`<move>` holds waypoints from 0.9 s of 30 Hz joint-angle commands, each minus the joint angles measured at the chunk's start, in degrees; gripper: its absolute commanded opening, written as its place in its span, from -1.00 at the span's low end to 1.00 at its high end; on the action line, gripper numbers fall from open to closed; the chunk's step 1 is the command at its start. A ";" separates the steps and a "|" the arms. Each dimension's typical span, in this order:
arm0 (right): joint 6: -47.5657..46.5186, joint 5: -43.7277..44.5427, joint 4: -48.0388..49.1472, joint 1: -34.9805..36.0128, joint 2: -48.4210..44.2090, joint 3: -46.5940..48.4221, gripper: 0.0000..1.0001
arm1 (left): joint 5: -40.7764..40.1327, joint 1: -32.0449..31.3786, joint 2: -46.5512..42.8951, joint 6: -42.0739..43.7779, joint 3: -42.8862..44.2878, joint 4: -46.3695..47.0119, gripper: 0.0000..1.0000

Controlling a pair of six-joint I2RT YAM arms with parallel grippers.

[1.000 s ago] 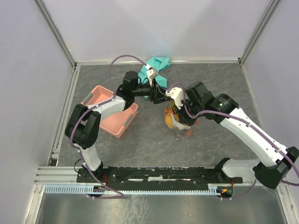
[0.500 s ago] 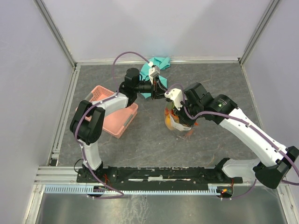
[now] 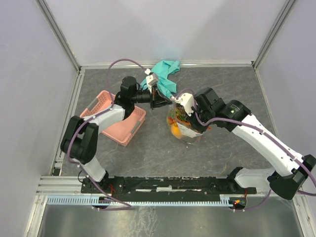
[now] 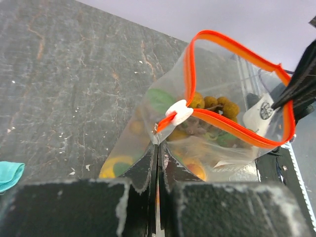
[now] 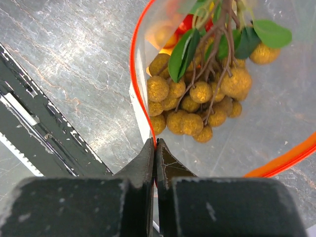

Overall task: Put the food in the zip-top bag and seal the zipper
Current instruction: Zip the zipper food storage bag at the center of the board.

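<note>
The zip-top bag (image 3: 181,126) stands in the middle of the table, held up between both grippers, its mouth gaping. The zipper (image 4: 237,48) forms an open orange loop, with a white slider (image 4: 178,111) at the end nearest my left gripper (image 4: 159,144). That gripper is shut on the bag's corner just below the slider. My right gripper (image 5: 156,144) is shut on the zipper strip (image 5: 134,74) at the opposite end. The food lies inside: brown berries (image 5: 197,98) with green leaves, yellow and orange fruits (image 4: 116,167), and small red pieces (image 5: 190,22).
A pink basket (image 3: 116,117) sits left of the bag, under the left arm. A teal cloth (image 3: 166,75) lies bunched at the back near the wall. Grey walls and a metal frame ring the table.
My left gripper has closed on the bag's corner, and the left arm has drawn back to the left. The bag has shifted slightly left. The right gripper has kept its hold.
</note>
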 commanded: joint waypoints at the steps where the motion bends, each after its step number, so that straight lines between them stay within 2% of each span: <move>1: -0.78 1.54 0.88 0.23 -0.36 1.09 -0.85 | -5.61 0.31 -8.92 8.85 -2.92 -5.40 -0.95; 4: -0.46 1.24 0.74 0.25 0.20 2.10 -0.62 | -9.58 0.62 -12.71 9.83 -5.84 -6.71 -0.95; 7: 0.37 1.76 0.74 0.27 0.50 4.37 -0.19 | -11.42 0.67 -15.42 10.21 -8.22 -7.53 -0.95; 11: 1.45 -0.71 1.20 0.26 1.59 9.72 0.05 | -12.85 0.66 -17.32 10.57 -9.40 -9.68 -0.95; 14: 2.17 -1.92 3.18 0.26 3.46 12.95 0.30 | -13.39 0.64 -18.22 10.65 -9.90 -10.54 -0.95; 18: 3.96 -1.73 6.20 0.30 7.80 17.65 0.45 | -14.37 0.66 -19.29 11.04 -10.37 -11.81 -0.95; 22: 6.37 -1.84 8.75 0.30 13.37 22.06 0.70 | -14.70 0.71 -19.93 11.10 -10.67 -12.46 -0.95; 27: 9.40 -3.16 12.90 0.28 17.89 23.38 0.83 | -14.79 0.65 -19.84 10.36 -10.35 -12.46 -0.95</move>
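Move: The white slider sits about 13 cm to the left of the right gripper and 11 cm farther forward, roughly level with it. The longan cluster in the bag hangs some 6 cm ahead and 6 cm left of the right gripper, 10 cm below. From the left gripper, which already pinches the zipper's end, the slider is only about 2 cm to the right and 1 cm back; the teal cloth lies around 16 cm ahead and 5 cm left, 15 cm below. Open the right gripper nearly all the way to let go of the bag's rim, then lift it clear about 6 cm while swinging it some 11 cm forward and left towards the slider. Keep the left gripper shut on the zipper's end and draw it about 5 cm left and slightly back, turning it some 15 degrees counter-clockwise. ##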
